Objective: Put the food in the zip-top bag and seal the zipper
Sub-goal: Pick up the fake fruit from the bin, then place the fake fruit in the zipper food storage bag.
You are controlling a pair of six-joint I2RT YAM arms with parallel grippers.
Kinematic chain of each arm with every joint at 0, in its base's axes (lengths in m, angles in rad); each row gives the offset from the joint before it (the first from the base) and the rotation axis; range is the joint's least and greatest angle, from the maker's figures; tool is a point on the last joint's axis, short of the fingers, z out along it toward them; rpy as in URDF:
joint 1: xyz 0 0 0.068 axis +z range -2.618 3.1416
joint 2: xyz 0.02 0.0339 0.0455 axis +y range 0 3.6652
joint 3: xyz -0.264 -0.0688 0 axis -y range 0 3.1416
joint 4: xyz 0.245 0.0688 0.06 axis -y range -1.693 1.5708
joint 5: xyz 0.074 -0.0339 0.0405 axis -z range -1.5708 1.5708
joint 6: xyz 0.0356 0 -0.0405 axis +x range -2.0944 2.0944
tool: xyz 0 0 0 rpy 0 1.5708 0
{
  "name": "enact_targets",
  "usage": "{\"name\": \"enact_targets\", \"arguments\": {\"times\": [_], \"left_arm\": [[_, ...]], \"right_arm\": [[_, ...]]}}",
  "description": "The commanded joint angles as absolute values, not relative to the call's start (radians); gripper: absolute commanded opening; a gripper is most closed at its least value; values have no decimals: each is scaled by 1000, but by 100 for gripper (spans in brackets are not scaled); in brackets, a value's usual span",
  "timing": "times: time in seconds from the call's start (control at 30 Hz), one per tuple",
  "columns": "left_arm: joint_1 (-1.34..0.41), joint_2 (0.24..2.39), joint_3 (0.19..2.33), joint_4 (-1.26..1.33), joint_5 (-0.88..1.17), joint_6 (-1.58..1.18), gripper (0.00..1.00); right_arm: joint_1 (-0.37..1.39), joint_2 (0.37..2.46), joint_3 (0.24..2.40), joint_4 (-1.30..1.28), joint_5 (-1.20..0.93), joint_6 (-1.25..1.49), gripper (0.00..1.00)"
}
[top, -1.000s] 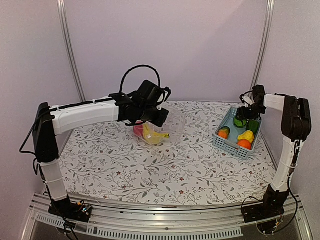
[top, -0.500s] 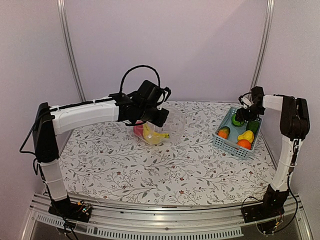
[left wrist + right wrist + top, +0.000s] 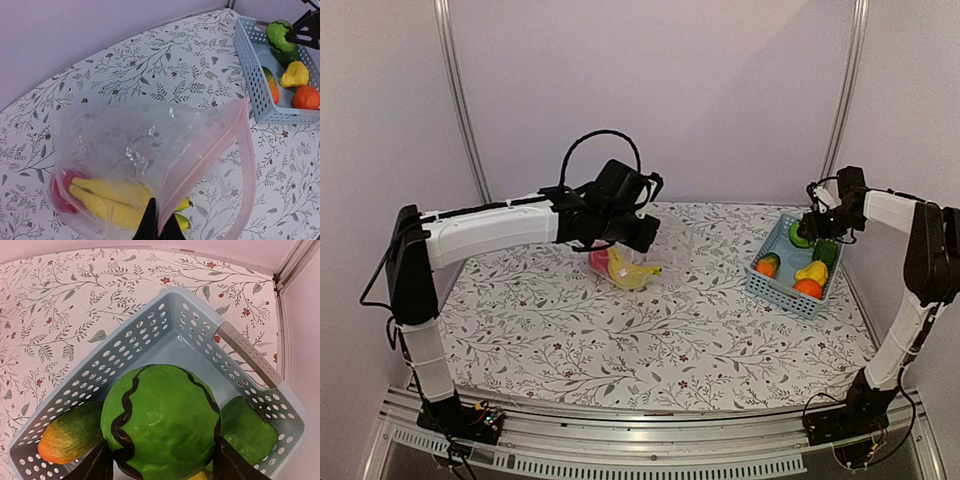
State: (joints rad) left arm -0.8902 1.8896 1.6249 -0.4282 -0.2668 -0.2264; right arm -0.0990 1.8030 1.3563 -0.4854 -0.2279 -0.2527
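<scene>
The clear zip-top bag lies at the table's middle back with yellow bananas and a red piece inside. My left gripper is shut on the bag's mouth edge by the pinkish zipper strip and holds it up; the mouth gapes toward the right. My right gripper is shut on a green toy watermelon and holds it over the light-blue basket. The watermelon also shows in the top view.
In the basket lie an orange-green piece, a yellow piece, an orange piece and a dark green piece. The basket stands at the far right near the wall post.
My right gripper has risen with the watermelon and shifted a little right, away from the basket floor. The left arm and the bag hold still.
</scene>
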Motion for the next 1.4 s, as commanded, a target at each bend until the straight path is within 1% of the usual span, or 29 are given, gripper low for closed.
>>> {"name": "enact_targets", "arguments": {"times": [0.0,0.1,0.2,0.3,0.4,0.57,0.73,1.07,1.2,1.37], "left_arm": [[-897,1928,1658,-406,-251,-238,0],[-893,1946,1678,-407,-248,-239,0],[-885,1965,1695,-399,-238,-251,0],[-874,1984,1715,-392,-211,-271,0],[-866,1999,1730,-378,-181,-291,0],[-859,2028,1778,-388,-154,-293,0],[-858,2043,1814,-389,-135,-288,0],[-859,2046,1848,-376,-85,-288,0],[-866,2037,1839,-358,-67,-270,0],[-870,2030,1839,-354,-53,-266,0]], "right_arm": [[-93,1673,1283,-494,-310,-277,53],[-80,1592,1232,-503,-437,-313,52],[-37,1514,1184,-491,-481,-341,51],[-8,1474,1179,-514,-575,-382,50],[50,1450,1189,-531,-669,-397,50],[136,1423,1212,-530,-731,-403,51],[194,1417,1231,-519,-840,-406,52],[257,1474,1308,-549,-951,-405,54],[287,1496,1337,-539,-849,-384,54],[310,1519,1375,-558,-850,-400,54]]}}
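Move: In the right hand's fingers the watermelon is already held, just lifted off the bin's floor. The bag's open mouth is about 33 cm to that hand's left, some 8 cm back and 3 cm higher. Below the hand by 8 cm, the dark green fruit is 7 cm right and 1 ahead, the mango 10 left and 4 back, the yellow pear straight back 7. From the left hand, gripping the mouth's edge, the watermelon is about 40 cm right, 10 ahead and 8 lower. Carrying the gripped watermelon up out of the bin, the right hand sweeps some 25 cm left towards the bag's mouth while rising 15 and drawing back 13, its wrist swinging about 50 degrees counter-clockwise to point across at the bag. The left hand, shut on the mouth's edge, brings the bag about 5 cm right to meet it, dipping slightly before rising. ##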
